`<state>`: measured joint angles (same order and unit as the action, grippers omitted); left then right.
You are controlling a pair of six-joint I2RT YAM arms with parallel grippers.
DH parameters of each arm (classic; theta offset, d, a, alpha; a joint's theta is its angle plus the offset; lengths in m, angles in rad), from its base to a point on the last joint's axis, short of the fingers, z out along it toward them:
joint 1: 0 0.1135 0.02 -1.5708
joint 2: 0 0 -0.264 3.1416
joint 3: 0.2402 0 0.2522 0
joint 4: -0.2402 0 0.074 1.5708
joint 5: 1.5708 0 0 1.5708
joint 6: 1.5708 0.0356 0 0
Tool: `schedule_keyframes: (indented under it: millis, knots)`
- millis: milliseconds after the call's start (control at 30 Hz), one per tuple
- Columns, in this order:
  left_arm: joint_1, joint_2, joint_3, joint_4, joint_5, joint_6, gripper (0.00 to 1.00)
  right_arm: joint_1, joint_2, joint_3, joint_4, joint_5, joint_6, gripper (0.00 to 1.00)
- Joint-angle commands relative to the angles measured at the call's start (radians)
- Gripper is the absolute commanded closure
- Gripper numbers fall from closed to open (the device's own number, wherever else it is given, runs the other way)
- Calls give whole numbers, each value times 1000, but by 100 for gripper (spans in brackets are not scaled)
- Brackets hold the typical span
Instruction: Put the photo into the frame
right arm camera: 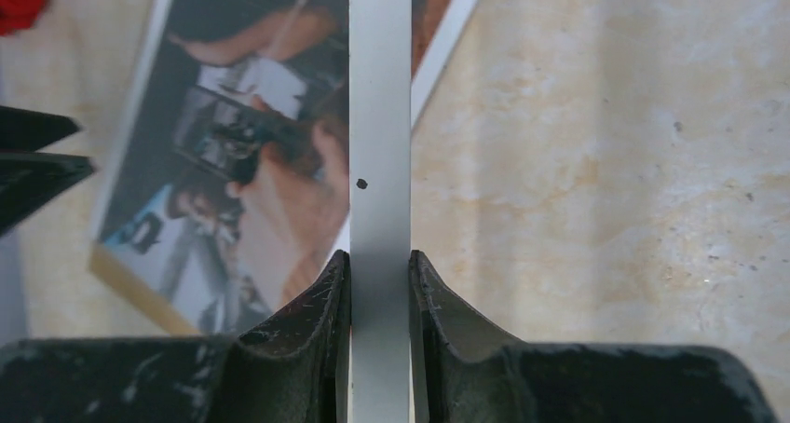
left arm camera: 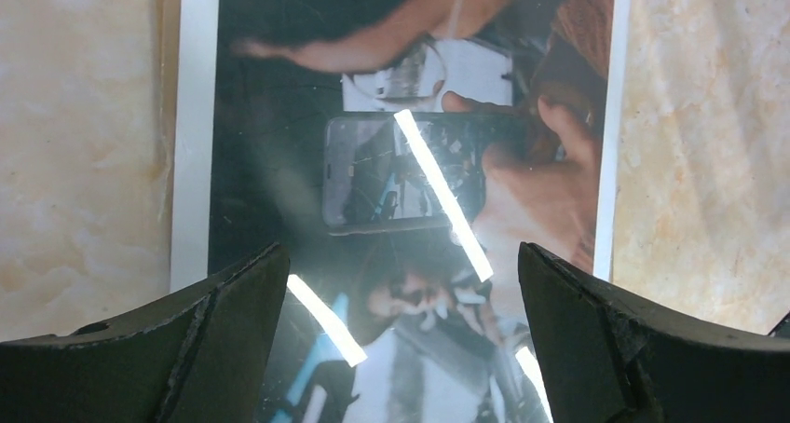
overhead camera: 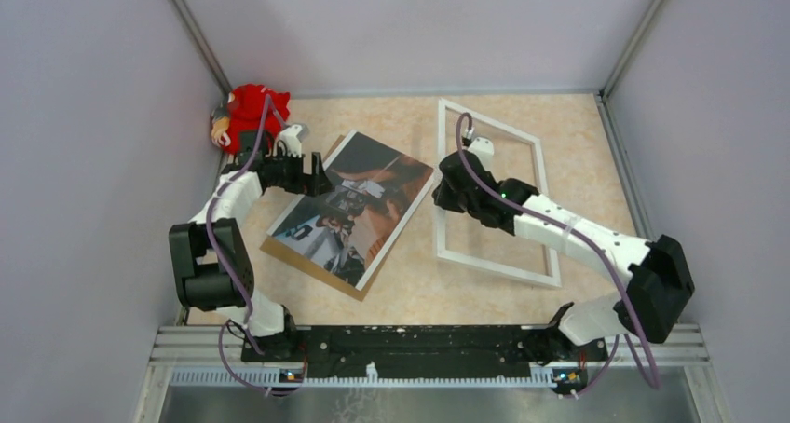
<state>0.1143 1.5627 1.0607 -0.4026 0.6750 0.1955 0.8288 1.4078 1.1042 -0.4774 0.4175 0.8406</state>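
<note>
The photo (overhead camera: 359,204), a glossy dark print with a white border, lies flat at the table's middle left, tilted. My left gripper (overhead camera: 319,175) hangs open just over its far left part; in the left wrist view the print (left arm camera: 410,153) fills the space between and beyond the wide-apart gripper (left arm camera: 402,255). The white frame (overhead camera: 496,265) lies to the right of the print. My right gripper (overhead camera: 440,192) is shut on the frame's left bar (right arm camera: 379,115), which runs straight up between the gripper's (right arm camera: 379,260) two fingers. The photo (right arm camera: 233,153) shows left of that bar.
A plain brown backing board (overhead camera: 279,250) lies under the photo, its edge showing along the near side. A red plush toy (overhead camera: 251,111) sits in the far left corner, behind the left arm. Grey walls enclose the beige table (overhead camera: 410,293) on three sides.
</note>
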Motion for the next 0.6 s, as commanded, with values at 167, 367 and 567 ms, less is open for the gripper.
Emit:
schedule_keyframes:
  millis: [167,367,567]
  knots:
    - [-54,-42,-19,57,37,-25,1,12,-151,149,35,-160,83,100]
    - [-64,-62,-40,77,40,-29,1,11,-193,181,89,-239,137,100]
    - [-67,-65,-41,78,50,-34,1,11,-220,214,149,-299,192,100]
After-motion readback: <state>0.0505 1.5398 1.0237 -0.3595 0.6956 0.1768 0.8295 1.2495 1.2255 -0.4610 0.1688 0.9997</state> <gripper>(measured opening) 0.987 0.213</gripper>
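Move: Some 20 cm to the left of the right hand, 7 cm farther out and 15 cm below, lies the photo's middle. That hand already grips the frame's left rail; the frame's middle is about 14 cm to its right, 3 cm ahead and 7 cm lower. For the open left hand, the photo's middle is some 6 cm to the right, about level and 10 cm below, with the red cloth roughly 20 cm ahead and 18 cm left. Hoisting the left rail it still pinches, the right hand climbs about 11 cm, easing left towards the photo and slightly back, while the wrist rolls some 25 degrees, its left side rising, to stand the frame up more steeply. The left hand, fingers staying wide open, drifts a little to the right above the photo without touching anything. ##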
